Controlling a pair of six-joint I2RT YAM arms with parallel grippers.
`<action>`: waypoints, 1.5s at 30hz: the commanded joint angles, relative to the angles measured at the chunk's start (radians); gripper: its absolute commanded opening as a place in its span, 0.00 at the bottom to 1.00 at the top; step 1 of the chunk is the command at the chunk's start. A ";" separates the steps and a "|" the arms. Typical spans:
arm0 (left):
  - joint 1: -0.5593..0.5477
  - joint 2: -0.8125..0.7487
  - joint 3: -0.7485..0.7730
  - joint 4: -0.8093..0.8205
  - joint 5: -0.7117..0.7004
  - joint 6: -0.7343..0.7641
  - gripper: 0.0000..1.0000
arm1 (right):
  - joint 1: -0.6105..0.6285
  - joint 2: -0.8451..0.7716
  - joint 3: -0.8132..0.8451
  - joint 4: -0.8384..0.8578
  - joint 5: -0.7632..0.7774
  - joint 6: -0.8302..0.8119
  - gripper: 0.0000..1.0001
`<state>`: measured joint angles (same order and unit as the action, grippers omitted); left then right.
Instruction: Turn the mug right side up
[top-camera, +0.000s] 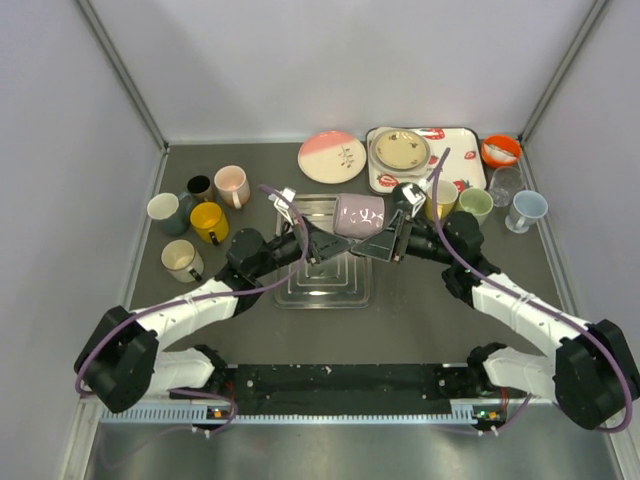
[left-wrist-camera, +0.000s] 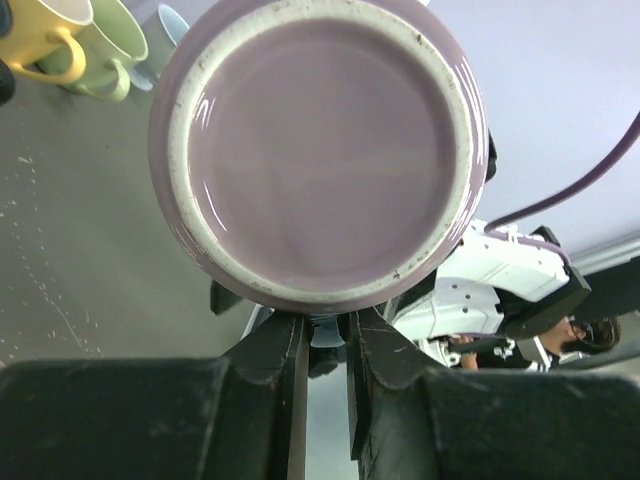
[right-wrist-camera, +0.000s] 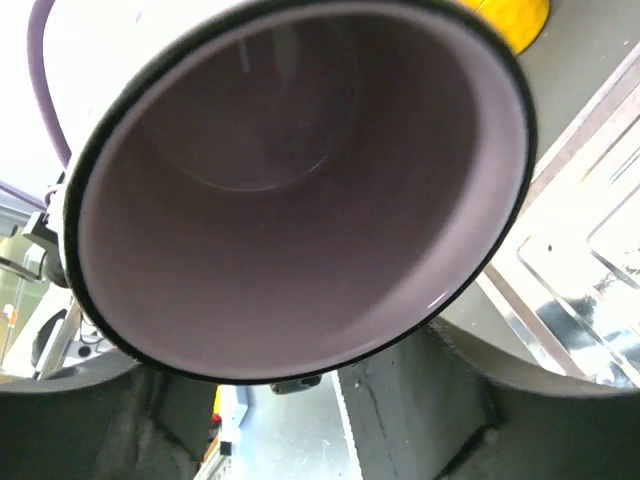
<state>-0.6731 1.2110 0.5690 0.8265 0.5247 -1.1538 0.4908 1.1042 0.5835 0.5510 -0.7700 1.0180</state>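
The lilac mug (top-camera: 358, 215) lies on its side in the air above a shiny metal tray (top-camera: 325, 292), between my two grippers. In the left wrist view its unglazed base ring (left-wrist-camera: 320, 150) faces the camera. My left gripper (top-camera: 322, 240) (left-wrist-camera: 325, 335) is shut narrowly just under the base, apparently on the mug's handle, which is mostly hidden. The right wrist view looks straight into the mug's open mouth (right-wrist-camera: 300, 190). My right gripper (top-camera: 388, 240) (right-wrist-camera: 300, 400) stands wide, both fingers below the rim in that view; contact is not visible.
Several mugs stand at the left, among them a yellow one (top-camera: 208, 220) and a pink one (top-camera: 232, 185). A pink plate (top-camera: 331, 156), a patterned tray (top-camera: 470, 178), an orange bowl (top-camera: 500, 150), a green mug (top-camera: 476, 203) and a blue cup (top-camera: 527, 208) crowd the back right.
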 joint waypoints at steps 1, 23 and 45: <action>-0.010 -0.007 -0.001 0.197 0.029 -0.026 0.00 | 0.026 0.035 0.053 0.128 0.005 0.025 0.54; -0.016 -0.024 -0.064 0.243 0.080 -0.007 0.00 | 0.026 -0.026 0.102 -0.010 0.101 -0.135 0.00; 0.058 -0.160 -0.132 -0.097 -0.087 0.135 0.68 | 0.025 -0.153 0.309 -0.865 0.644 -0.529 0.00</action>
<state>-0.6418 1.1751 0.4816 0.9134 0.5323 -1.1316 0.5209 0.9928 0.7712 -0.1547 -0.4282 0.5797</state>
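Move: The mauve mug, still held by its handle in the left fingers, has its middle about 6 cm ahead of the left hand and 1 cm to its right, level with it. From the open right hand it lies some 6 cm ahead and 1 cm left, also level. The tray's middle is about 6 cm ahead of the right hand, 8 cm left and 20 cm below; the dark mug stands roughly 18 cm ahead, 14 cm right and 16 cm below. Right hand pinches mug handle, left opens off it, then right carries mug some 5 cm right and down. ##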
